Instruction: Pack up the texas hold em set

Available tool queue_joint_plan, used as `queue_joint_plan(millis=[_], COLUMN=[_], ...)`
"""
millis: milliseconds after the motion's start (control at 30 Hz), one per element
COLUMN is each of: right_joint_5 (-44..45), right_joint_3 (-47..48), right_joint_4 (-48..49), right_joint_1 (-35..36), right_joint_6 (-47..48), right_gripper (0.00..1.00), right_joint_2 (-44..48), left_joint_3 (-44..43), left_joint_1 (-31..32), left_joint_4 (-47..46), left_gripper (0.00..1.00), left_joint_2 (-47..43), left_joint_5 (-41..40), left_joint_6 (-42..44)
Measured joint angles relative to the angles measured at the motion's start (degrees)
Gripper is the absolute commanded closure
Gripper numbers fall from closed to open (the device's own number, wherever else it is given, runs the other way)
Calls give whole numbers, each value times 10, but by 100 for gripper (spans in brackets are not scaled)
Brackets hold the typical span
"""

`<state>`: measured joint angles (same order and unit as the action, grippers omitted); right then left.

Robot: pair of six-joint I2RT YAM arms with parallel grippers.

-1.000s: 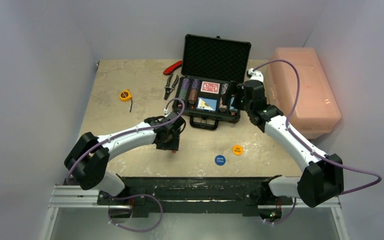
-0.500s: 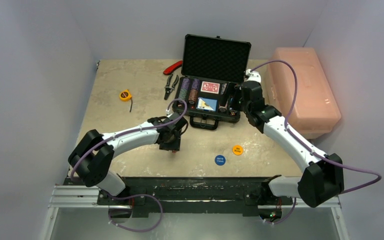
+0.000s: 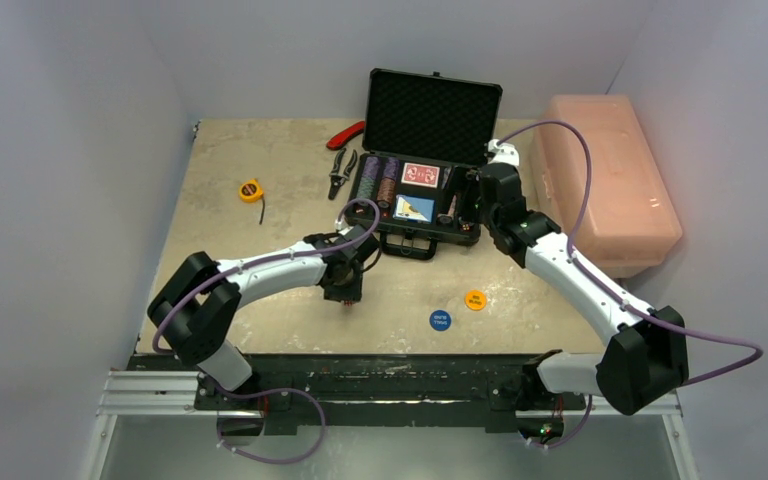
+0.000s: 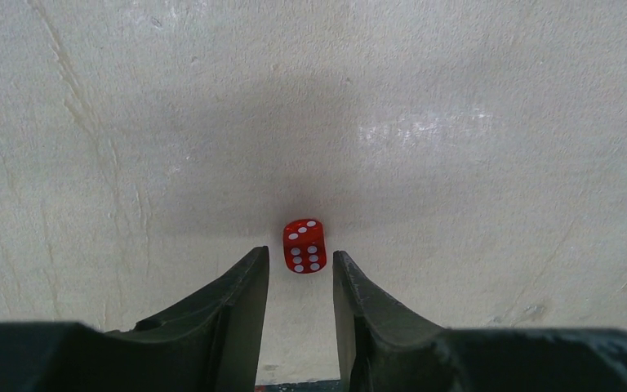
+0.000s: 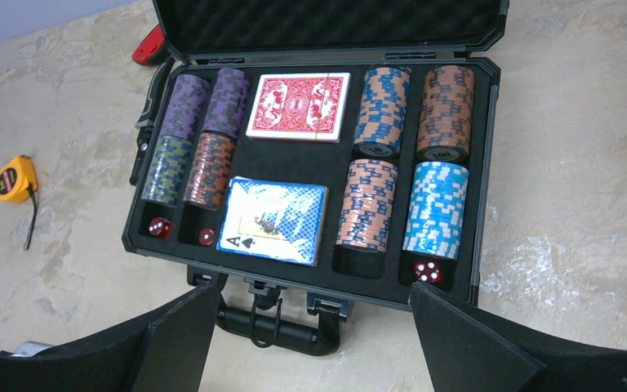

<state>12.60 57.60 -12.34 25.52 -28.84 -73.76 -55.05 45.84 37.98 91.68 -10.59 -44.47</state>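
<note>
A small red die (image 4: 304, 245) lies on the table just past the fingertips of my left gripper (image 4: 300, 253), which is open, its jaws narrow with a gap on each side of the die. From above, that gripper (image 3: 343, 297) points down in front of the black briefcase (image 3: 372, 215). The case (image 5: 482, 163) stands open with chip stacks (image 5: 435, 208), a red deck (image 5: 298, 106), a blue deck (image 5: 272, 219) and dice (image 5: 427, 271) inside. My right gripper (image 5: 310, 287) hangs wide open above the right end of the case. A blue disc (image 3: 440, 320) and an orange disc (image 3: 475, 299) lie on the table.
A pink plastic box (image 3: 610, 180) fills the right side of the table, close to my right arm. Pliers (image 3: 341, 170) and a red-handled tool (image 3: 345, 134) lie left of the case. A yellow tape measure (image 3: 250, 190) sits further left.
My left gripper's jaws have narrowed around the die's spot and the arm has shifted slightly right. The right gripper has edged left over the case.
</note>
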Motion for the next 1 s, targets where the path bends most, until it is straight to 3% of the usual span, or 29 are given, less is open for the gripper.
queue_joint_plan(millis=[633, 767, 833, 1000], right_joint_5=[15, 17, 18, 21], right_joint_3=[0, 0, 0, 0], right_joint_4=[0, 0, 0, -1], right_joint_1=[11, 15, 15, 17], right_joint_6=[0, 1, 1, 1], right_gripper=[7, 7, 7, 7], right_joint_2=[0, 0, 0, 0], left_joint_3=[-7, -8, -10, -12], left_joint_1=[7, 9, 9, 13], left_joint_4=[5, 5, 5, 5], left_gripper=[72, 83, 100, 100], left_joint_2=[21, 21, 23, 23], left_joint_5=[-4, -4, -6, -10], left_joint_6=[-2, -5, -5, -10])
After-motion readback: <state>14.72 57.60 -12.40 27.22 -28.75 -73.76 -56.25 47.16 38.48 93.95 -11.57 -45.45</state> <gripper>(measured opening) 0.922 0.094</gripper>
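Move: The red die sits on the table almost exactly under the left gripper, between its parted fingertips and about 1 cm below them. Roughly 17 cm to the gripper's right and 4 cm back is the blue blind button, with the orange button some 24 cm right, about level. The chip case's middle is about 20 cm ahead and 13 cm right. From the right gripper the die lies about 21 cm left, 16 cm back and 19 cm below. Ease the left gripper down about half a centimetre over the die, fingers pointing nearly straight down and the wrist not turning. Then stay low and shut the fingers, slowly at first and quickly at the end, until both tips pinch the red die from its two sides; let the hand drift right only a trifle. ##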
